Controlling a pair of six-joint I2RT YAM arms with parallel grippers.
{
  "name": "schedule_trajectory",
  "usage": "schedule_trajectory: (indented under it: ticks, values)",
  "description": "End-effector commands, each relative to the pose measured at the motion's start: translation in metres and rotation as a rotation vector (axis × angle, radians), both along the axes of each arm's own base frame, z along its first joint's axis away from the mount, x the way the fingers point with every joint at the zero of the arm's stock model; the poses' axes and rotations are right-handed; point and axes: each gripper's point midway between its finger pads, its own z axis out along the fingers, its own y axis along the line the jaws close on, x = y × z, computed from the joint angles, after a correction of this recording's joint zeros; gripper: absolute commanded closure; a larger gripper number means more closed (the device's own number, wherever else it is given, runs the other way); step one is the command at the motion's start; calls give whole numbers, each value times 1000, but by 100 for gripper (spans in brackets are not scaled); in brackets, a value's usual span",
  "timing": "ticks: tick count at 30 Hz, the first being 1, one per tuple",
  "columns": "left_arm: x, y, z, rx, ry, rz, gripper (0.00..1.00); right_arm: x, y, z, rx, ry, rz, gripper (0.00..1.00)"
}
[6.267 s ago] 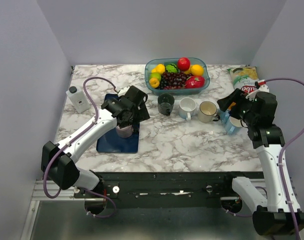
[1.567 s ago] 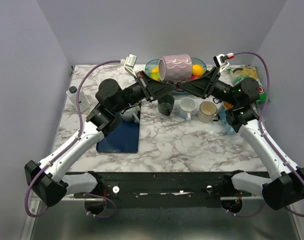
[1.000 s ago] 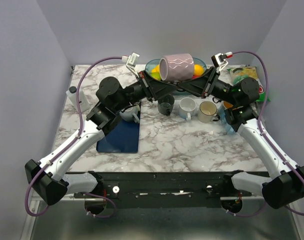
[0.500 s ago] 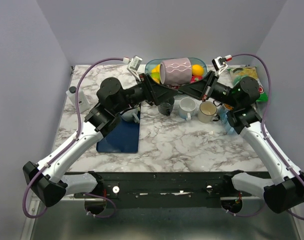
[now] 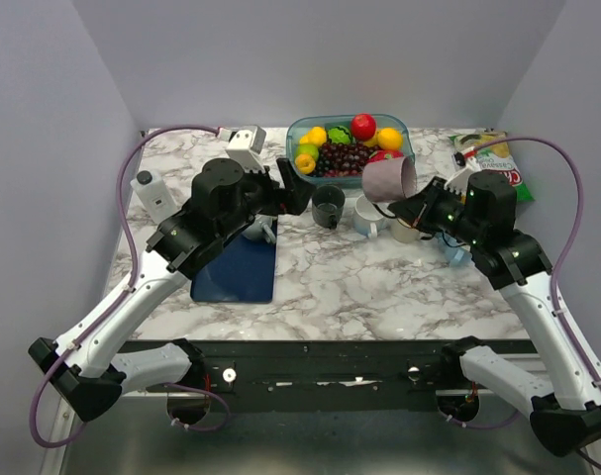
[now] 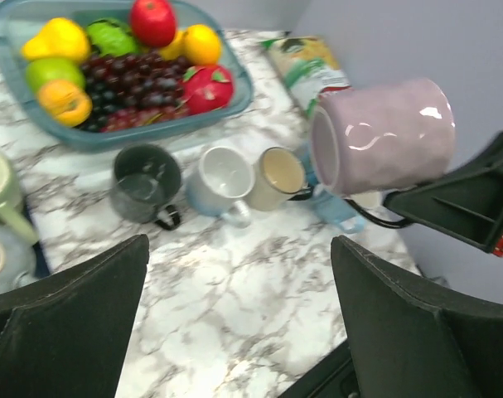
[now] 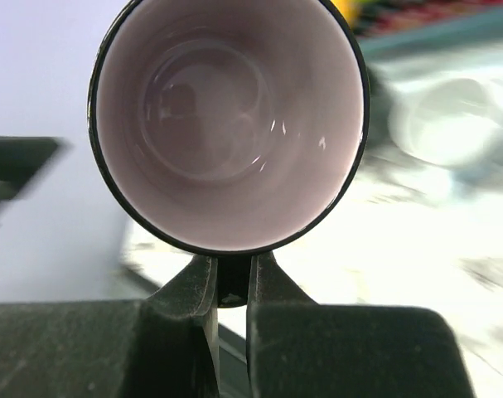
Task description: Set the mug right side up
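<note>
The mug (image 5: 385, 178) is pale mauve with a dark rim and hangs in the air on its side, above the row of cups. My right gripper (image 5: 409, 205) is shut on its dark handle. In the right wrist view the mug (image 7: 230, 124) shows its empty mouth, with the right gripper (image 7: 232, 286) pinching the handle just under the rim. My left gripper (image 5: 292, 195) is open and stands apart to the left of it. In the left wrist view the left gripper (image 6: 243, 319) holds nothing, and the mug (image 6: 384, 137) floats at the upper right.
A dark grey cup (image 5: 329, 205), a white cup (image 5: 369, 213) and a beige cup (image 6: 282, 176) stand upright in a row. Behind them is a fruit bowl (image 5: 300, 134). A blue mat (image 5: 236, 272), a small bottle (image 5: 151, 193) and a snack bag (image 5: 490, 153) also lie on the marble table (image 5: 359, 282).
My left gripper opened, let go of the mug and drew back to the left. The right gripper closed on the handle and carried the mug lower and to the right.
</note>
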Motion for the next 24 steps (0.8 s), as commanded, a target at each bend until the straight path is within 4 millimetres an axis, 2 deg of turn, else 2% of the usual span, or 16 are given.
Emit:
schedule_trajectory:
  ticks: [1, 2, 3, 6, 13, 18, 24]
  values:
    - [9, 25, -30, 122, 43, 124, 1, -5, -76, -55, -393, 70, -240, 99]
    - [11, 24, -33, 122, 49, 128, 1, -5, -86, -64, -440, 86, -275, 99]
    - [12, 24, -35, 123, 52, 132, 1, -6, -102, -81, -514, 115, -331, 99]
    - [17, 20, -41, 129, 64, 135, 1, -9, -119, -109, -614, 160, -368, 99]
    - [24, 8, -46, 156, 81, 106, 1, -11, -117, -150, -626, 266, -366, 99]
    - [25, 6, -50, 164, 90, 99, 1, -12, -123, -168, -668, 316, -385, 99]
    - [27, 5, -54, 173, 93, 98, 1, -19, -127, -200, -703, 417, -389, 99]
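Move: The right hand holds the mauve mug by its handle. The free spot ahead of the mug row lies about 10 cm to its right, 2 cm farther out and 26 cm below. The cream mug stands roughly 9 cm ahead and 11 cm right, the white mug 9 cm ahead and 2 cm right, and the light-blue mug 5 cm ahead and 22 cm right, all about as low. From the left hand the spot is some 24 cm right, 1 cm ahead and 31 cm down. Still pinching the mauve mug's handle, the right hand swings it down about 20 cm and 12 cm to the right, towards the bare table on the near side of the cream mug, easing back slightly. The wrist turns some 50 degrees so the fingers tip steeply down and the mug's mouth comes up. The empty left hand stays open and sinks about 6 cm, edging forward. ##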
